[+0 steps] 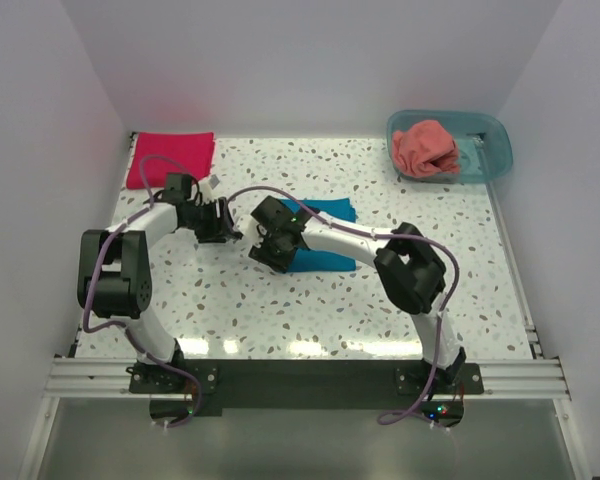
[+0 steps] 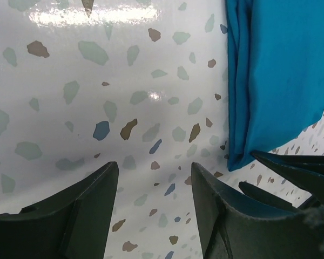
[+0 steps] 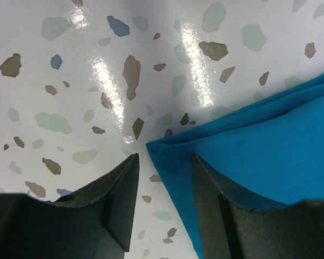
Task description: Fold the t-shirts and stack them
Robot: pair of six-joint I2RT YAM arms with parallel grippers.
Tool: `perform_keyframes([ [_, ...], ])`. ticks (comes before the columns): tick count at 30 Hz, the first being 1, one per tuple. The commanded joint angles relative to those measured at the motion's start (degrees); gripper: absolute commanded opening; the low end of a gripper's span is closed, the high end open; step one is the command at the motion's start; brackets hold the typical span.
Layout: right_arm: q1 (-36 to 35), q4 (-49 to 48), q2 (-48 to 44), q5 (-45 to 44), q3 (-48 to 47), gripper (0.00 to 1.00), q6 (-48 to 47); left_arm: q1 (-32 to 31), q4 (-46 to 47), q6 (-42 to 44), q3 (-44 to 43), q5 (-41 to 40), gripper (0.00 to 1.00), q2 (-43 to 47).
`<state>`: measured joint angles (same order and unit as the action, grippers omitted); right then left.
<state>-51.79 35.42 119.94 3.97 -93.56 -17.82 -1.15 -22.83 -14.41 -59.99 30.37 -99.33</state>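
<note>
A teal-blue t-shirt [image 1: 327, 241] lies folded in the middle of the table. My right gripper [image 1: 263, 243] hovers at its left edge, jaws apart; in the right wrist view the shirt's corner [image 3: 173, 154] lies under the gap of the right gripper [image 3: 164, 162], not pinched. My left gripper [image 1: 227, 226] stands open just left of it over bare table; in the left wrist view nothing sits between the left gripper [image 2: 155, 170] jaws, with the teal shirt [image 2: 281, 70] at the upper right. A crimson t-shirt [image 1: 170, 158] lies folded at the back left. A salmon t-shirt [image 1: 425, 148] is bunched in the tub.
A translucent teal plastic tub [image 1: 492, 150] stands at the back right corner. White walls close in the table on three sides. The right gripper's fingers [image 2: 297, 167] show at the right edge of the left wrist view, close to my left gripper.
</note>
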Motion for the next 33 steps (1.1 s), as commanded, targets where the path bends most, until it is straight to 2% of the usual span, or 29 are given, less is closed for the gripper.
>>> perform_keyframes([
  [1,-0.24,-1.40,1.17,-2.47,0.47,0.48,-1.16,0.27,3.14,-1.05,1.01,-0.84,0.62,1.33],
  [8,0.37,-2.20,4.68,-0.10,3.21,0.46,-1.16,0.18,5.34,-2.11,2.42,-0.14,0.64,1.07],
  [11,1.60,-2.37,4.69,1.21,3.21,0.24,-1.69,0.18,6.83,-3.07,3.12,1.00,0.65,0.19],
  [12,2.65,-2.63,3.73,1.65,3.21,0.09,-1.77,0.18,7.70,-3.34,3.47,1.44,0.65,0.01],
  [14,3.80,-3.51,2.06,4.37,3.47,0.00,-2.13,0.18,9.37,-4.65,4.70,3.63,0.66,-0.25],
  [19,7.93,-7.11,-4.61,13.93,6.01,0.00,-3.44,-0.17,18.16,-12.10,6.98,10.57,0.75,-1.74],
  [21,8.81,-8.52,-6.11,15.54,7.42,0.00,-4.06,-0.69,24.82,-15.19,8.30,12.86,0.88,-2.45],
  [22,9.07,-8.96,-6.90,16.33,7.69,0.00,-4.32,-0.96,26.94,-18.25,8.74,13.48,0.89,-2.62],
  [23,9.16,-9.23,-7.26,17.73,7.78,0.00,-4.50,-1.31,30.88,-19.76,9.18,13.92,1.00,-2.62],
  [33,10.13,-10.98,-8.50,22.92,5.23,0.00,-2.22,-7.99,46.55,-37.69,10.85,13.67,1.00,-8.24],
])
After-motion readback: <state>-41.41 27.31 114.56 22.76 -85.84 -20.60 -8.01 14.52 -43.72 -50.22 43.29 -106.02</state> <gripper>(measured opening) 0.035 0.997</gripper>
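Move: The near-left corner of the folded blue t-shirt lies almost under the right hand, roughly 3 cm below and 1 cm ahead. The shirt's far-left corner is about 15 cm ahead of that hand and 1 cm to its right, and its near-right corner 19 cm to the right and 1 cm back, both 3 cm lower. From the left hand, the middle of the shirt's left edge is about 14 cm to the right, level fore and aft and 4 cm below; the folded red shirt is 17 cm ahead, 11 cm left and 4 cm below. The right hand sinks nearly 3 cm onto the near-left corner of the blue t-shirt, shuts its half-open fingers on the cloth while edging forward, then draws a little to the right and lifts the pinched corner about 4 cm, its fingertips tilting farther left. The left hand first hovers and sinks slightly, then opens wide and sweeps about 9 cm to the right towards the shirt's left edge, with a small drift forward, its fingers tilting some 25 degrees flatter to point at the cloth; it ends just short of the shirt. ##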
